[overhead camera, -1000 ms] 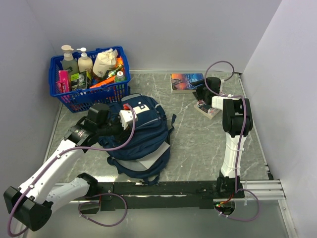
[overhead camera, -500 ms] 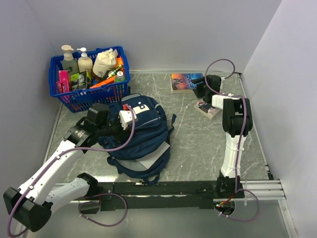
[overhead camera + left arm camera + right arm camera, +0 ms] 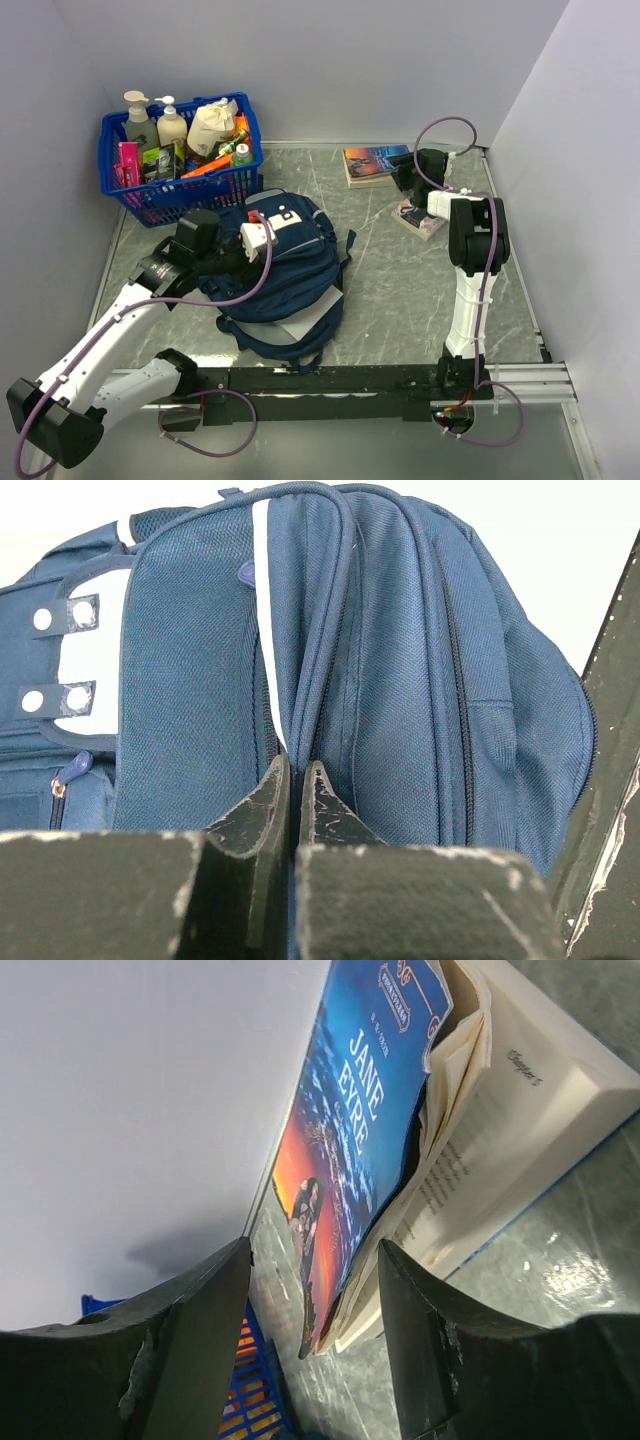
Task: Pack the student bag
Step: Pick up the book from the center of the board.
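Note:
The student bag, navy with a white patch, lies on the table left of centre. My left gripper sits at its top end. In the left wrist view that gripper is shut, pinching a fold of the bag between two compartments. At the back right lies a paperback, Jane Eyre, with my right gripper at its right edge. In the right wrist view that gripper is open, and the lifted cover and front pages of the paperback reach in between its fingers.
A blue plastic basket full of bottles and packets stands at the back left, just behind the bag. A second small book lies under the right arm's wrist. Walls close in the left, back and right sides.
The right gripper's jaws have narrowed a little around the paperback's cover edge. The left arm and the bag have not moved.

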Tool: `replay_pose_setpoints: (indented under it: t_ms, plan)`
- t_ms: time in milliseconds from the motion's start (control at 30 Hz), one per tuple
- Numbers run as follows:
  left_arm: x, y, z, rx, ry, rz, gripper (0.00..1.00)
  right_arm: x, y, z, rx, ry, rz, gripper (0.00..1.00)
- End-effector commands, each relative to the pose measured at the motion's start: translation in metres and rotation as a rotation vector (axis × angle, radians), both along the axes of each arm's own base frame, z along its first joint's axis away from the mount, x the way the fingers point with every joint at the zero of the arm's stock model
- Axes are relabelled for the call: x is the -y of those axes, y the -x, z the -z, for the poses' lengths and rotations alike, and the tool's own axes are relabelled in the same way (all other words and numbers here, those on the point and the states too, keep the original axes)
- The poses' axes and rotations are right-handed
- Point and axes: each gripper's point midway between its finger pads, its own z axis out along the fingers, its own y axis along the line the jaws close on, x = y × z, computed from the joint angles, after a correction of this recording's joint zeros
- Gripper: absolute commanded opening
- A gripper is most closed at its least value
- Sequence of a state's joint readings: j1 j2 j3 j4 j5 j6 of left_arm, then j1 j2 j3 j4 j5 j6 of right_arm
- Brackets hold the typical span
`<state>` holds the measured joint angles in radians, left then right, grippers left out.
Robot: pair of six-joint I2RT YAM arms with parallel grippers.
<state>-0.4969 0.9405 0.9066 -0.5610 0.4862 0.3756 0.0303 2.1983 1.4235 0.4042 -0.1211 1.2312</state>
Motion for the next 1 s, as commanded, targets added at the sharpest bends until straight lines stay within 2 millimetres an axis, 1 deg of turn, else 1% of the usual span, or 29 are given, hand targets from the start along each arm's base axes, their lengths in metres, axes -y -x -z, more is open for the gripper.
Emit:
replay_pose_setpoints:
  t_ms: [0,67,100,133,167,200,267,333,467,533,633,667,733,767,833,867,933,967]
  plan:
    - [0.002,-0.024,-0.030,0.151,0.052,-0.034,0.01,-0.003,-0.014,-0.022,0.071,-0.009,-0.001,0.61]
    - [0.002,-0.025,-0.031,0.154,0.050,-0.034,0.01,-0.002,-0.012,-0.013,0.041,-0.016,0.004,0.62]
    - [0.002,-0.025,-0.030,0.154,0.048,-0.033,0.01,-0.004,-0.011,-0.005,0.013,-0.013,0.004,0.62]
    - [0.001,-0.024,-0.030,0.151,0.048,-0.034,0.01,-0.006,-0.013,-0.006,0.010,-0.011,0.001,0.62]
    - [0.001,-0.025,-0.030,0.155,0.048,-0.038,0.01,-0.006,-0.013,-0.003,-0.007,-0.011,0.000,0.62]
    - [0.001,-0.025,-0.031,0.155,0.051,-0.040,0.01,-0.007,-0.014,0.002,-0.033,-0.008,-0.001,0.60]
    - [0.002,-0.025,-0.031,0.155,0.053,-0.039,0.01,-0.008,-0.015,0.008,-0.090,-0.007,0.001,0.57]
    - [0.001,-0.026,-0.032,0.162,0.052,-0.044,0.01,-0.007,-0.015,0.009,-0.122,-0.001,0.009,0.53]
    - [0.001,-0.027,-0.031,0.161,0.049,-0.046,0.01,-0.006,-0.016,0.009,-0.134,0.010,0.029,0.43]
    - [0.000,-0.027,-0.030,0.163,0.047,-0.048,0.01,-0.007,-0.016,0.009,-0.132,0.010,0.031,0.42]
    - [-0.001,-0.027,-0.031,0.167,0.045,-0.053,0.01,-0.009,-0.017,0.012,-0.135,0.006,0.021,0.35]
    - [-0.001,-0.027,-0.030,0.167,0.043,-0.052,0.01,-0.012,-0.016,0.012,-0.132,0.006,0.015,0.28]
    - [-0.001,-0.028,-0.031,0.169,0.044,-0.056,0.01,-0.012,-0.016,0.010,-0.123,0.016,0.009,0.21]
    - [-0.002,-0.029,-0.032,0.173,0.044,-0.062,0.01,-0.014,-0.015,0.008,-0.121,0.021,0.003,0.14]
    - [-0.002,-0.030,-0.034,0.174,0.048,-0.071,0.01,-0.015,-0.013,0.006,-0.115,0.033,-0.007,0.05]
    - [-0.003,-0.033,-0.036,0.183,0.048,-0.086,0.01,-0.015,-0.013,0.001,-0.106,0.038,-0.009,0.00]
    - [-0.004,-0.036,-0.038,0.181,0.057,-0.109,0.01,-0.019,-0.011,-0.004,-0.094,0.063,-0.030,0.00]
    - [-0.004,-0.037,-0.041,0.185,0.063,-0.115,0.01,-0.022,-0.011,-0.010,-0.080,0.069,-0.043,0.00]
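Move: The right hand's open fingers are at the near edge of the Jane Eyre book, toward its right end. The book's middle lies about 4 cm ahead, 5 cm left and 6 cm below. The other book is roughly 12 cm back and 8 cm right; the backpack is about 30 cm back and 31 cm left. From the left hand, the Jane Eyre book is some 40 cm ahead, 33 cm right and 17 cm down. The right fingers shut on the Jane Eyre book's raised front cover and a few leaves, pinching them at the near edge. On the way the hand edges forward barely 1 cm, then goes mostly down, about 3 cm in all, tipping some 10 degrees further downward while the fingers go from over half open to nearly shut. The left hand stays put, still pinching the backpack's fabric. ##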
